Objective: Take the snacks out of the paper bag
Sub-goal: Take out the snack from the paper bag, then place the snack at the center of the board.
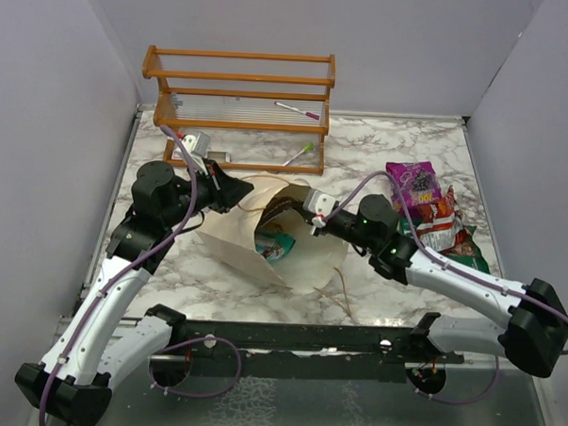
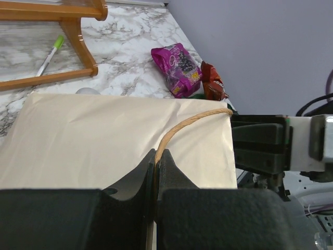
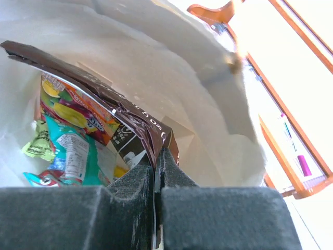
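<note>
The cream paper bag (image 1: 305, 261) lies in the middle of the table with its mouth held open. My left gripper (image 1: 240, 190) is shut on the bag's tan string handle (image 2: 187, 122), just above the bag's side (image 2: 104, 135). My right gripper (image 3: 158, 153) is inside the bag (image 3: 182, 78), shut on the edge of a dark brown snack packet (image 3: 104, 96). Under that packet lie an orange fruit-print packet (image 3: 78, 109), a teal packet (image 3: 73, 156) and a yellow-green one (image 3: 39, 143). A purple packet (image 1: 414, 181) and a red one (image 1: 441, 220) lie outside, on the right.
A wooden rack (image 1: 237, 107) holding pens (image 1: 298, 111) stands at the back left, close behind the bag. The loose snack pile sits near the right wall, beside my right arm (image 1: 451, 277). Grey walls close in both sides.
</note>
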You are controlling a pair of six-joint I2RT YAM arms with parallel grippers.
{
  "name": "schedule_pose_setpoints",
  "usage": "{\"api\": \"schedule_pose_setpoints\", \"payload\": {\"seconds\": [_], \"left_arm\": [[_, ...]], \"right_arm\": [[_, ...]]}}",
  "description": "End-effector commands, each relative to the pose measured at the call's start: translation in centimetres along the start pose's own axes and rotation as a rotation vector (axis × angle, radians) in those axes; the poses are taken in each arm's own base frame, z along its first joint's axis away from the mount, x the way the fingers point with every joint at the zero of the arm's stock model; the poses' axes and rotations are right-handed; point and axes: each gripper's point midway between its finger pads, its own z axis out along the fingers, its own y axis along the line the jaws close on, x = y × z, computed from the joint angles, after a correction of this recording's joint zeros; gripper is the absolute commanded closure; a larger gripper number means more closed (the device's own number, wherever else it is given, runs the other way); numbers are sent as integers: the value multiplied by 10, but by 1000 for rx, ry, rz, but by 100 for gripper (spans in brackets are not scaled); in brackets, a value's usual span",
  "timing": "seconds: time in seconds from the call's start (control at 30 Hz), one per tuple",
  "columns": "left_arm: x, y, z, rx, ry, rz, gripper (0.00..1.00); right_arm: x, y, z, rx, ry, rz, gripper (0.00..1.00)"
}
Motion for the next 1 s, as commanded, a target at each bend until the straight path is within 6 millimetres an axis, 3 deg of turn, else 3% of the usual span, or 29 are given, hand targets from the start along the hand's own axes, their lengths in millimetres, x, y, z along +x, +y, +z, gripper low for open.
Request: {"api": "schedule_pose_setpoints", "payload": {"seconds": [0.0, 0.27, 0.53, 0.73, 0.97], "left_arm": [[-16, 5, -9, -70, -59, 13, 100], [-12, 15, -9, -116, -49, 7, 100], [-6, 23, -7, -145, -36, 2, 100], [-7, 23, -7, -143, -33, 9, 100], [-10, 21, -5, -139, -33, 17, 100]], "right_arm": [[-32, -10, -20, 51, -52, 90, 99], [-65, -30, -59, 125, -26, 188, 99], [-123, -44, -115, 151, -123, 148, 99], [-165, -71, -159, 272, -197, 200, 99], [-203, -103, -185, 388, -266, 138, 99]]}}
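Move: The right hand, at the paper bag's mouth, already pinches a brown snack by its edge. The red snack in the finished pile, the likely drop area, lies about 35 cm right, 8 cm ahead and 22 cm below; the purple one is some 30 cm right, 17 cm ahead, and the teal snack in the bag about 6 cm left, 3 cm back, 16 cm below. From the left hand the red snack is roughly 46 cm right, 8 cm ahead. Keeping its pinch on the brown snack's edge, the right hand speeds upward about 20 cm while swinging some 13 cm right and 9 cm back, drawing the snack out through the bag's mouth and past the bag's right side, with the fingertips tilting up about 20 degrees. The left hand keeps the twine handle pinched shut and eases a couple of centimetres down and to the left, turning slightly counter-clockwise. ##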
